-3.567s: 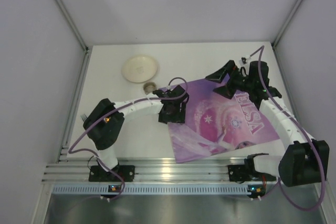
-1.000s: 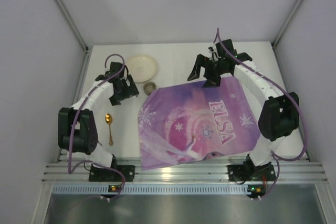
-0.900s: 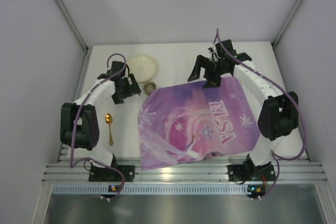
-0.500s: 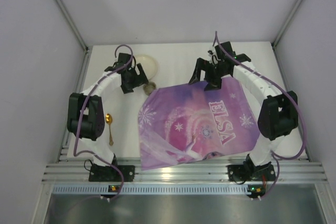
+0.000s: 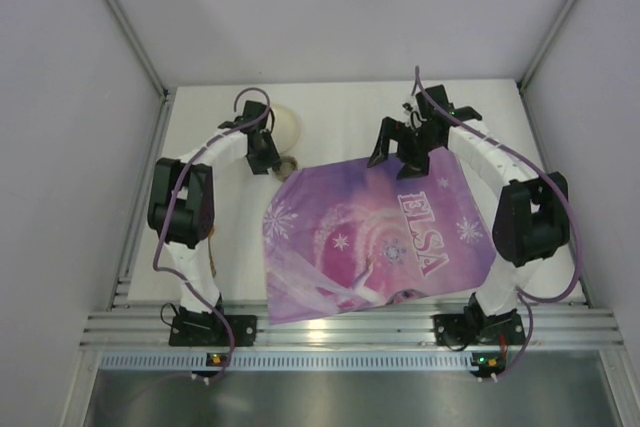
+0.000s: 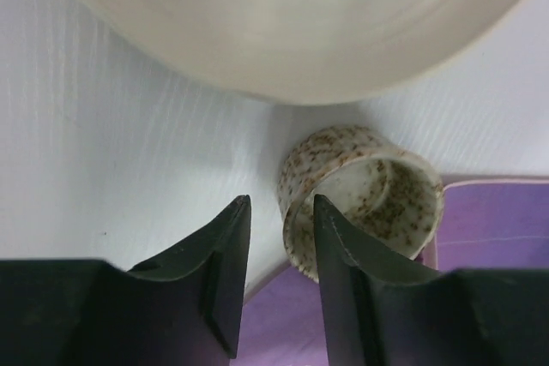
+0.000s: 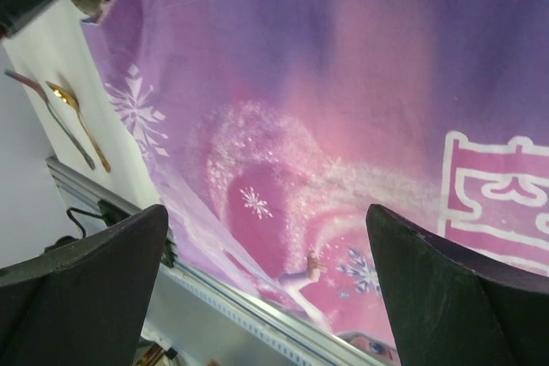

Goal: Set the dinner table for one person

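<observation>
The white dinner table [image 5: 340, 107] carries a purple ELSA placemat [image 5: 375, 232] lying flat in the middle. A cream plate [image 5: 287, 124] sits at the back left, with a small speckled cup [image 5: 288, 164] beside the placemat's far left corner. My left gripper [image 5: 267, 157] hovers right at the cup [image 6: 360, 199], below the plate [image 6: 292, 32]. Its fingers [image 6: 225, 246] stand a little apart, with one finger over the cup's wall and nothing gripped. My right gripper [image 5: 397, 159] is wide open and empty above the placemat's far edge [image 7: 326, 126].
A gold spoon [image 7: 79, 123] and a dark utensil [image 7: 47, 115] lie on the table left of the placemat; the left arm hides them in the top view. The ribbed aluminium rail [image 5: 330, 329] runs along the near edge. Grey walls close in on three sides.
My left arm has swung right from the table's left side to the cup and plate. The right gripper has shifted slightly. The placemat, crumpled earlier, has lain flat for the last second.
</observation>
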Robot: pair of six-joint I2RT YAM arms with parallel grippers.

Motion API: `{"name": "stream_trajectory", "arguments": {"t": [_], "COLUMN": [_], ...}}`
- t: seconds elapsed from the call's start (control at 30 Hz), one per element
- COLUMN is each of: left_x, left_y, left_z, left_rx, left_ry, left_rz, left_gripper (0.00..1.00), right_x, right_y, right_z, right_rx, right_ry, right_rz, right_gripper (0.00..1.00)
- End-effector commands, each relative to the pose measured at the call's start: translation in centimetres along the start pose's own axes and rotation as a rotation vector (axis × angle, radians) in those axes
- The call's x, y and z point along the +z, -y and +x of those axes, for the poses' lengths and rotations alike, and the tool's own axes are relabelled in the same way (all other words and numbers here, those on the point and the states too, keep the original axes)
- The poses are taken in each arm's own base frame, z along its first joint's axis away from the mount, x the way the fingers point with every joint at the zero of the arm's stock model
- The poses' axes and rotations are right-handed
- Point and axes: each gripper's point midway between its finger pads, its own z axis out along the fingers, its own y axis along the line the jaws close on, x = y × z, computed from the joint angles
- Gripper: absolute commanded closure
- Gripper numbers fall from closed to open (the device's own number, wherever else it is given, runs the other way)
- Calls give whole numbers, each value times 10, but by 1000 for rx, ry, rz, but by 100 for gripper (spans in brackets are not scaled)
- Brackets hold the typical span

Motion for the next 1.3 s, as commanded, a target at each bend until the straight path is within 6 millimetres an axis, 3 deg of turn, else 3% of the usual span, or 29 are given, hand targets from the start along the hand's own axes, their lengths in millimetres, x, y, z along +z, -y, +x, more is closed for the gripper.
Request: {"name": "stream_trajectory", "arguments": {"t": [0.0, 0.2, 0.33, 0.47, 0.63, 0.73, 0.9, 0.97, 1.03, 1.17, 1.27], "left_x": [-1, 4, 2, -20, -60, -76, -85, -86, -86, -91, -89], "left_y": [7, 5, -8, -8, 15, 42, 87, 111, 123, 163, 181], "left_z": [-23, -44, -58, -77, -100, -97, -53, -21, 3, 59, 96], "left_rx": [17, 73, 140, 178, 181, 196, 294, 359, 390, 471, 505], "left_ry": [56, 77, 107, 155, 235, 220, 138, 73, 28, -53, -104], "left_rz": [-15, -87, -171, -198, -108, 35, 180, 254, 286, 384, 413], "left_gripper": [62, 100, 100, 100, 100, 100, 100, 100, 100, 100, 100], "right_x": [-10, -13, -16, -19, -21, -23, -31, -34, -35, -31, -23], "right_y": [2, 12, 19, 22, 22, 16, -4, -12, -18, -18, -9], "right_z": [0, 3, 4, 5, 5, 2, -10, -15, -18, -13, -4], "right_rx": [-18, -4, 7, 6, 5, -2, -49, -71, -92, -114, -111], "right_ry": [23, 20, 23, 28, 34, 41, 78, 96, 105, 96, 71], "right_rz": [-1, 9, 15, 17, 17, 0, -58, -67, -68, -43, 13], "right_gripper": [0, 0, 0, 0, 0, 0, 0, 0, 0, 3, 7]}}
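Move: The cup stands right at the half-closed left fingers, its middle about 4 cm to the right, level fore and aft and some 2 cm lower, with its left wall between the tips. The plate's middle is about 9 cm ahead and 1 cm left of the left hand; the placemat's middle is roughly 28 cm to its right and 17 cm back, both 5 cm lower. From the right hand, the cup lies about 25 cm left, 4 cm ahead and 12 cm below. Close the left gripper on the cup's left wall while sliding about 5 cm forward towards the plate, then ease left and up with the wall pinched. From there swing the cup right and back over the placemat, some 20 cm sideways, ending about 7 cm higher than at the outset, the hand turning some 35 degrees clockwise. Let the open right gripper sink a couple of centimetres and come back up, touching nothing. ##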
